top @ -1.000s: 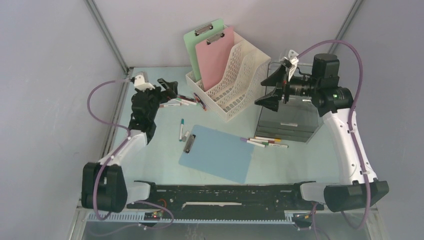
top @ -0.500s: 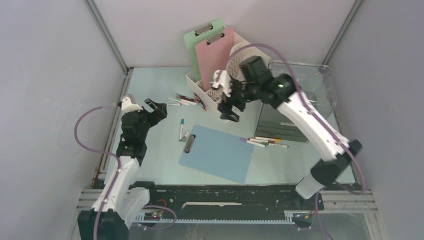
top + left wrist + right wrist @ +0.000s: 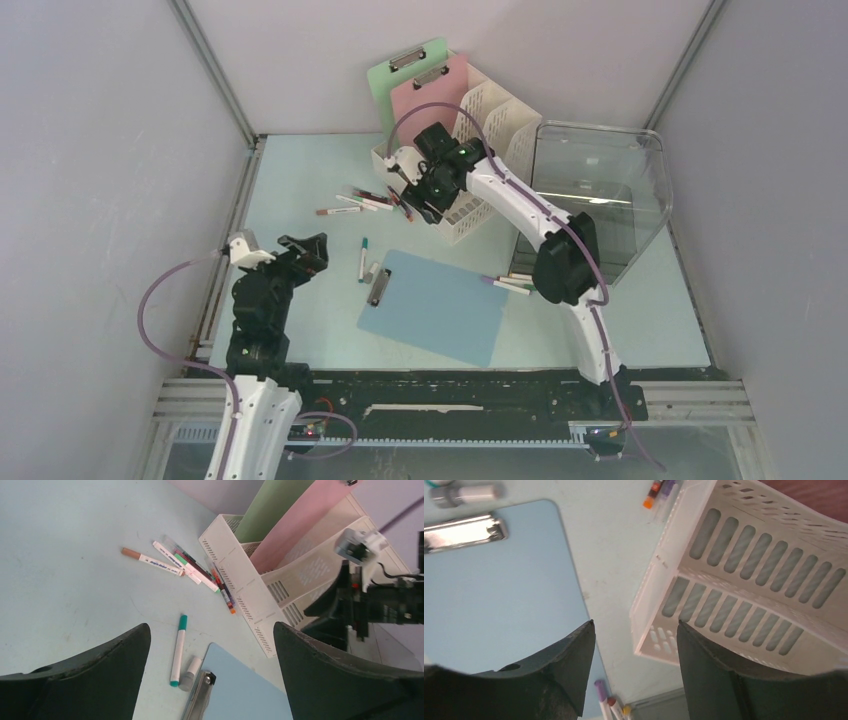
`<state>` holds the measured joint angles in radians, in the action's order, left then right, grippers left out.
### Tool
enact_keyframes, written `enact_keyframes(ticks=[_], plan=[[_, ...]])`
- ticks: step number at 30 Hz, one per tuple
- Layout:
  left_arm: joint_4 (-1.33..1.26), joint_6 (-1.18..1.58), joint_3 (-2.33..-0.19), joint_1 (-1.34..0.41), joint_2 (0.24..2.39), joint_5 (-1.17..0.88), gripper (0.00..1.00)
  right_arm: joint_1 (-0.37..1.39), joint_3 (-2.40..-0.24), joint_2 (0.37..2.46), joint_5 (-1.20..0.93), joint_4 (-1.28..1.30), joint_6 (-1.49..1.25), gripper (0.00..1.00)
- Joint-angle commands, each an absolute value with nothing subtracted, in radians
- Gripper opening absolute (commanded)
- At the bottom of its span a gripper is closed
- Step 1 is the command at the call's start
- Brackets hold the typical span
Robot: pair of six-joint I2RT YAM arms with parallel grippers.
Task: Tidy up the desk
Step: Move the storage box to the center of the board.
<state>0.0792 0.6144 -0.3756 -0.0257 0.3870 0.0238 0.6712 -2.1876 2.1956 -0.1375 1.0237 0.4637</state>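
Observation:
The desk [image 3: 300,180] is a pale mint-blue top strewn with stationery. A blue clipboard [image 3: 440,308] lies flat in the middle, with a teal-capped marker [image 3: 362,258] and a small grey-capped tube [image 3: 372,271] beside its clip. Loose markers [image 3: 365,201] lie left of the white file organizer [image 3: 462,218]; more markers [image 3: 520,283] lie right of the clipboard. My left gripper [image 3: 310,250] hangs open above bare desk, left of the teal marker [image 3: 178,647]. My right gripper [image 3: 420,200] hovers open over the organizer's front corner [image 3: 744,580], nothing between its fingers.
A green clipboard [image 3: 395,85] and a pink clipboard [image 3: 435,95] stand upright in the organizer's back slots. A clear-topped grey drawer box [image 3: 600,190] stands at the right. Grey walls close in the desk on three sides.
My right arm swung from above the drawer box leftward to the organizer's front, and its jaws narrowed somewhat. My left arm drew back from the marker pile toward the near left.

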Motion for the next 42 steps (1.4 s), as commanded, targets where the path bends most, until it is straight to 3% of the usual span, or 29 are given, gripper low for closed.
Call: enact_keyframes(ticks=[1, 8, 15, 20, 25, 42], plan=[[0.109, 0.637, -0.359, -0.021, 0.353, 0.035, 1.0, 0.64, -2.301, 2.271, -0.099, 1.018, 0.41, 0.67], [0.11, 0.637, -0.362, -0.021, 0.368, 0.026, 0.99, 0.619, -2.277, 2.334, -0.153, 1.018, 0.365, 0.57], [0.109, 0.638, -0.36, -0.021, 0.371, 0.023, 0.99, 0.592, -2.139, 2.282, -0.166, 0.968, 0.339, 0.35], [0.105, 0.64, -0.359, -0.021, 0.373, 0.016, 0.99, 0.564, -2.02, 2.211, -0.144, 0.917, 0.328, 0.14], [0.103, 0.641, -0.358, -0.021, 0.371, 0.011, 0.99, 0.545, -1.908, 2.133, -0.097, 0.869, 0.322, 0.03], [0.09, 0.649, -0.349, -0.021, 0.353, 0.008, 0.99, 0.397, -1.634, 1.952, -0.05, 0.835, 0.368, 0.0]])
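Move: The white storage box's near wall, close to its near right corner, lies some 9 cm below the open right fingers, about 1 cm ahead and 3 cm to their right. The blue clipboard lies about 17 cm behind this hand with no side offset; the pens lie roughly 11 cm ahead and 8 cm left; the clear cabinet stands about 3 cm ahead and 37 cm right. From the left hand, that wall spot is some 14 cm ahead, 33 cm right and 15 cm lower. The white storage box's near wall is straddled as the right hand sinks about 9 cm, first easing forward, then back and a little right. Its fingers close and pinch the thin wall near the corner; keeping that grip at one height, the hand drags the box some 8 cm to the right and slightly back, yawing a little clockwise over the whole move. ##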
